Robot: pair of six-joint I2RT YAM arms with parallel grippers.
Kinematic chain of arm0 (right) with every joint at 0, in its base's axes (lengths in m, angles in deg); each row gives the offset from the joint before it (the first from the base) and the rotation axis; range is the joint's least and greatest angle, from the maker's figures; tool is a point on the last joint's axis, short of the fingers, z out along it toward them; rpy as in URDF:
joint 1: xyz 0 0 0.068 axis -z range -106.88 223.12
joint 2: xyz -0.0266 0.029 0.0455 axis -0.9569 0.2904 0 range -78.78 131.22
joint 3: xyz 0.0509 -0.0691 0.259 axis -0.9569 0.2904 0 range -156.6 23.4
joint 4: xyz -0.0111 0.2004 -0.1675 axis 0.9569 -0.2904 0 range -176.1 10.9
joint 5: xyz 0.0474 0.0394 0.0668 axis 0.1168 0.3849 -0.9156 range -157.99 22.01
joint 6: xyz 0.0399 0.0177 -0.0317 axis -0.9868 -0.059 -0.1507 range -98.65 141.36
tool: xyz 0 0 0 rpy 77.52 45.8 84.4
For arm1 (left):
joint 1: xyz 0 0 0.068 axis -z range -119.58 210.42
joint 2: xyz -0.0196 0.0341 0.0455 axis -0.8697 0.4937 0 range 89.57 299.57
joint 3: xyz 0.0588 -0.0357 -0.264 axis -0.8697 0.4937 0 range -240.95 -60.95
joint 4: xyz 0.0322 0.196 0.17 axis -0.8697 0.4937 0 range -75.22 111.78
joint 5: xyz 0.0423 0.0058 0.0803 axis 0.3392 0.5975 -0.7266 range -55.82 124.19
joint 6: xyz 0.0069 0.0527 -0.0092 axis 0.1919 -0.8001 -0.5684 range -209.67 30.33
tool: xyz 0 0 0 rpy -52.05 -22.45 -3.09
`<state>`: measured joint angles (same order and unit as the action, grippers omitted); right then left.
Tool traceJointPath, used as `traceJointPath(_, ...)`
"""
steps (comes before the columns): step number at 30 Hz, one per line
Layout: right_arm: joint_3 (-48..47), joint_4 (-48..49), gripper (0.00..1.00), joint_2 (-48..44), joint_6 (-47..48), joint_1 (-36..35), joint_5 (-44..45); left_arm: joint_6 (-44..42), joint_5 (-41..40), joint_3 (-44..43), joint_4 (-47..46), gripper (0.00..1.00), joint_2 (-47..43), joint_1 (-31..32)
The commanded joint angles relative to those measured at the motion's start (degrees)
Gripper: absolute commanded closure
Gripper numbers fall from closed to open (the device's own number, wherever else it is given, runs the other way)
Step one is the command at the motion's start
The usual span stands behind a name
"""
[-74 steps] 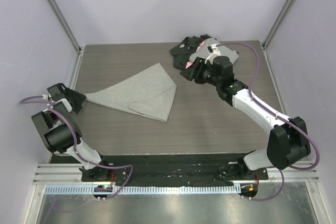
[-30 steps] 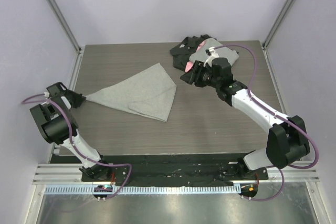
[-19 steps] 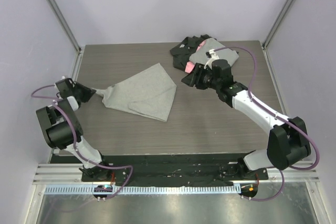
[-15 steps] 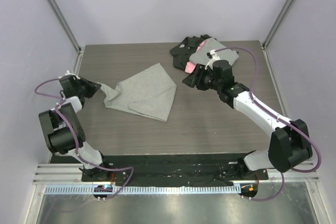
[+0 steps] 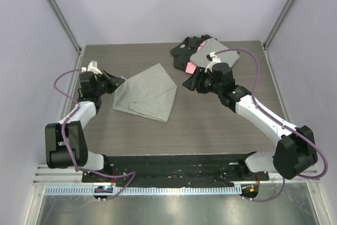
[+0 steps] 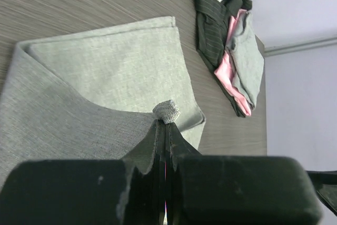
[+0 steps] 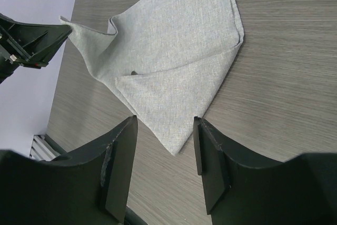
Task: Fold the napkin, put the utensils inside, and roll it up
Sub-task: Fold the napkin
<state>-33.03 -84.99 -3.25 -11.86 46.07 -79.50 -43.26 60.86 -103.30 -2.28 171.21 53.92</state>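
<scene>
The light-grey napkin (image 5: 149, 93) lies partly folded left of the table's middle, also seen in the left wrist view (image 6: 100, 72) and the right wrist view (image 7: 179, 51). My left gripper (image 5: 117, 81) is shut on the napkin's left corner, and a small tuft of cloth (image 6: 167, 111) sticks out past its tips (image 6: 167, 123). That corner is lifted and drawn in over the rest of the cloth. My right gripper (image 5: 190, 84) hovers open just right of the napkin, with nothing between its fingers (image 7: 120, 162). The utensils are out of view.
A stack of black, pink and grey folded cloths (image 5: 204, 52) sits at the back of the table behind the right gripper, and shows in the left wrist view (image 6: 231, 46). Side walls and frame posts enclose the wooden table (image 5: 221, 125).
The left gripper has swung from the table's left edge toward the middle, carrying the napkin's corner up and inward. The right gripper has drifted slightly toward me and stayed open.
</scene>
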Motion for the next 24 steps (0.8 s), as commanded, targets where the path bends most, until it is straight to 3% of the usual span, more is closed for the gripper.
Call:
traceJointPath(1, -0.26, 0.35, 0.46, -2.05, 0.69, -1.95, 2.28, 2.01, 0.31, 1.04, -5.43, 1.0, -1.93, 3.07)
traceJointPath(9, -0.44, -0.26, 0.46, -2.05, 0.43, -5.38, 5.0, -1.94, 0.49, 1.39, -6.06, 1.0, 0.09, 13.95)
traceJointPath(24, -0.53, -1.93, 0.46, -2.93, 0.6, -6.62, 6.67, -12.48, -4.0, -0.98, -3.42, 1.0, 5.89, 27.94)
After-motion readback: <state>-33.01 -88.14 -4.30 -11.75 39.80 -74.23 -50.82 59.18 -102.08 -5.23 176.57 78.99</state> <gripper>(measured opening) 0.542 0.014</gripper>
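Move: The left hand, some 15 cm above the table, already pinches the napkin's left corner. The napkin's right edge, where the corner is being taken, has its middle about 23 cm right and 7 cm back; the tip of the already folded flap lies straight back some 7 cm, the napkin's far corner 14 cm ahead and 18 cm right. From the open right hand, that edge is level, roughly 9 cm left and 20 cm below. Left hand carries the pinched corner some 16 cm right and back towards the right edge; right eases back-left. ##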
